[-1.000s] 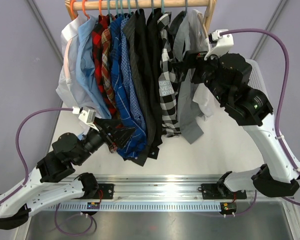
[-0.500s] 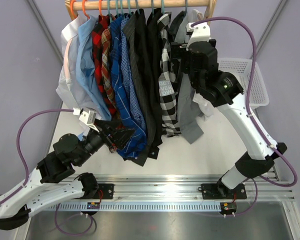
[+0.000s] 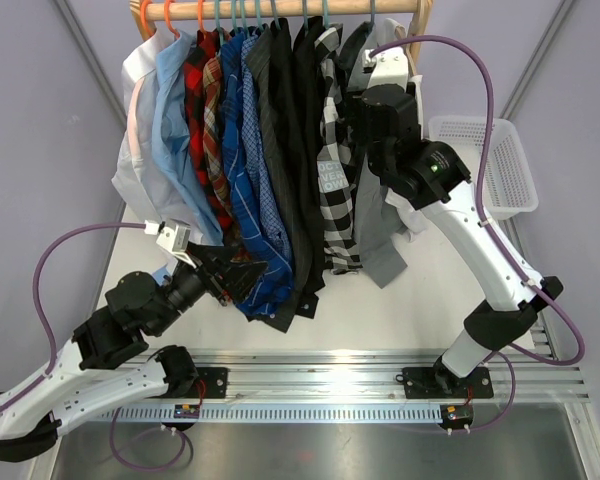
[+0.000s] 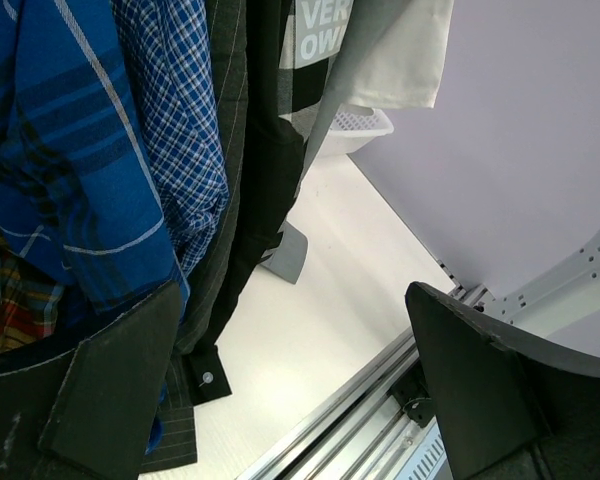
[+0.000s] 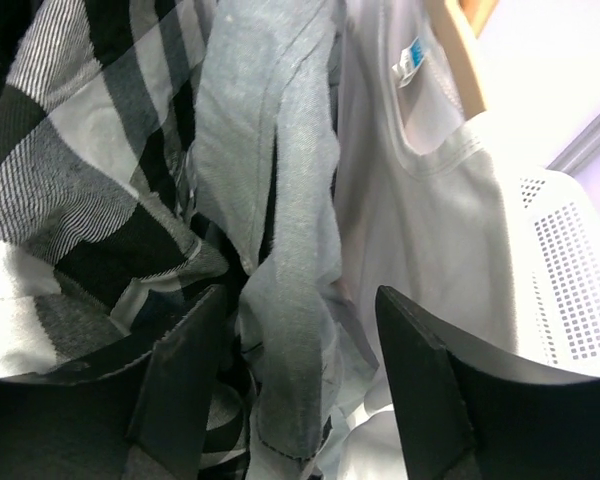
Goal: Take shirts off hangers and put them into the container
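A row of shirts [image 3: 270, 150] hangs from hangers [image 3: 238, 12] on a wooden rod [image 3: 310, 8]. My right gripper [image 3: 356, 112] is pushed in among the rightmost ones. In the right wrist view its jaws [image 5: 305, 385] stand apart around a hanging fold of the plain grey shirt [image 5: 280, 200]. The cloth is not pinched, and a gap shows beside the right finger. A black-and-white check shirt [image 5: 90, 170] hangs to its left. My left gripper [image 3: 238, 276] is open at the hem of the blue check shirt [image 4: 70, 190], with nothing between its fingers [image 4: 110, 390]. The white container [image 3: 495, 170] stands at the back right.
A white shirt [image 5: 420, 220] hangs right of the grey one, close to the container's lattice wall [image 5: 570, 270]. A black cuff [image 4: 205, 375] dangles low by the left finger. The metal base rail [image 3: 330, 375] runs along the near edge of the table [image 3: 400, 310].
The right arm swung left and down, from beside the shirts to in among them at the rod's right end, and its jaws have narrowed. The left arm has barely moved.
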Motion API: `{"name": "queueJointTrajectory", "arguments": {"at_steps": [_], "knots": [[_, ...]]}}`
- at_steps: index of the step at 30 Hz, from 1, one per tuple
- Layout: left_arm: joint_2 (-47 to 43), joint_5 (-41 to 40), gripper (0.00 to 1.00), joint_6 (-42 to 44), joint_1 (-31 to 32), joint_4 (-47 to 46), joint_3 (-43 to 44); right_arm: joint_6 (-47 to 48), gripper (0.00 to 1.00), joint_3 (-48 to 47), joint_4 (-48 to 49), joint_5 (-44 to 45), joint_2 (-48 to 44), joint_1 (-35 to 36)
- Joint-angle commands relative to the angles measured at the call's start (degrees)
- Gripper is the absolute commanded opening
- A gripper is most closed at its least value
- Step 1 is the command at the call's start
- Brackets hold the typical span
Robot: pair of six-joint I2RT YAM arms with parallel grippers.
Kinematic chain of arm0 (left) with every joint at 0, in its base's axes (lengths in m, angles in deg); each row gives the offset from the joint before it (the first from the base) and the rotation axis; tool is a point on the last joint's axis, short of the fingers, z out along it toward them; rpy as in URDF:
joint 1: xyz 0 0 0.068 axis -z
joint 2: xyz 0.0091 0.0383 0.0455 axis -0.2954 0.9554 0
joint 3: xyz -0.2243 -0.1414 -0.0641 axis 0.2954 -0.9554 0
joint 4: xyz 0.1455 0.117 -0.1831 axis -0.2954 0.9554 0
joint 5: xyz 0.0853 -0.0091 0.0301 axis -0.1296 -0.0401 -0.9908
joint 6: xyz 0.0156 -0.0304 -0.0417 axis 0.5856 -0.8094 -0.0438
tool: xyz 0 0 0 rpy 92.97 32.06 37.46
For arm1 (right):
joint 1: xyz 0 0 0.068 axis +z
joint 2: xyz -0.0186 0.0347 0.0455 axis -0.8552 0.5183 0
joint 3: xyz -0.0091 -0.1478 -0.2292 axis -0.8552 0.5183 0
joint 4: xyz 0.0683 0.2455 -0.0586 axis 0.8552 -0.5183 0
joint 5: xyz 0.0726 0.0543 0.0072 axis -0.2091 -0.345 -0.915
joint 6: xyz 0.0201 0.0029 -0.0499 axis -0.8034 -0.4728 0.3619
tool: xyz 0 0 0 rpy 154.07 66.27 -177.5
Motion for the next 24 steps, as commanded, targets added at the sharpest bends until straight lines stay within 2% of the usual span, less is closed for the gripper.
{"name": "queueJointTrajectory", "arguments": {"at_steps": [1,5,6,9,16,19,24], "knots": [[-0.4,-0.9,0.99,-0.3,0.2,-2.1,-0.2,0.6,0.66,0.1,3.9,2.8,-2.6,0.2],[-0.3,-0.8,0.99,-0.4,0.2,-2.4,-0.4,2.2,0.49,0.2,3.7,2.6,-2.1,-0.4],[-0.3,-0.8,0.99,-0.4,0.2,-2.4,-0.3,1.7,0.3,0.2,3.2,2.6,-2.0,-0.5],[-0.3,-0.7,0.99,-0.5,0.2,-2.4,-0.6,1.4,0.01,0.6,2.9,2.8,-1.7,-1.2],[-0.9,-0.7,0.99,-0.9,0.2,-2.2,-1.2,2.0,0.0,0.9,4.3,2.0,-4.4,-1.4],[-0.8,-0.7,0.99,-0.7,0.2,-2.8,-1.3,4.5,0.0,3.0,9.6,1.7,-7.2,-1.3],[0.2,-0.1,0.99,-0.4,0.2,-3.5,-1.3,11.8,0.0,10.4,27.2,-2.4,-12.8,-1.3]]}}
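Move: The grey shirt's front edge hangs between my open right fingers, some 2 cm ahead and level in height. The black-and-white checked shirt is about 8 cm to the left and 3 cm ahead, the white shirt some 8 cm to the right and 6 cm ahead. The container sits far off, roughly 35 cm right, 18 cm ahead and 40 cm lower. From my idle left hand that grey edge is about 26 cm ahead, 19 cm right and 10 cm higher. I shut my right fingers on the grey shirt's front edge and pinch the cloth, drifting only about 1 cm to the right as they close. Then, keeping the pinch, I lift some 3 cm, drawing a little right and back as well, away from the checked shirt, while the hand tips up by about 5 degrees. ##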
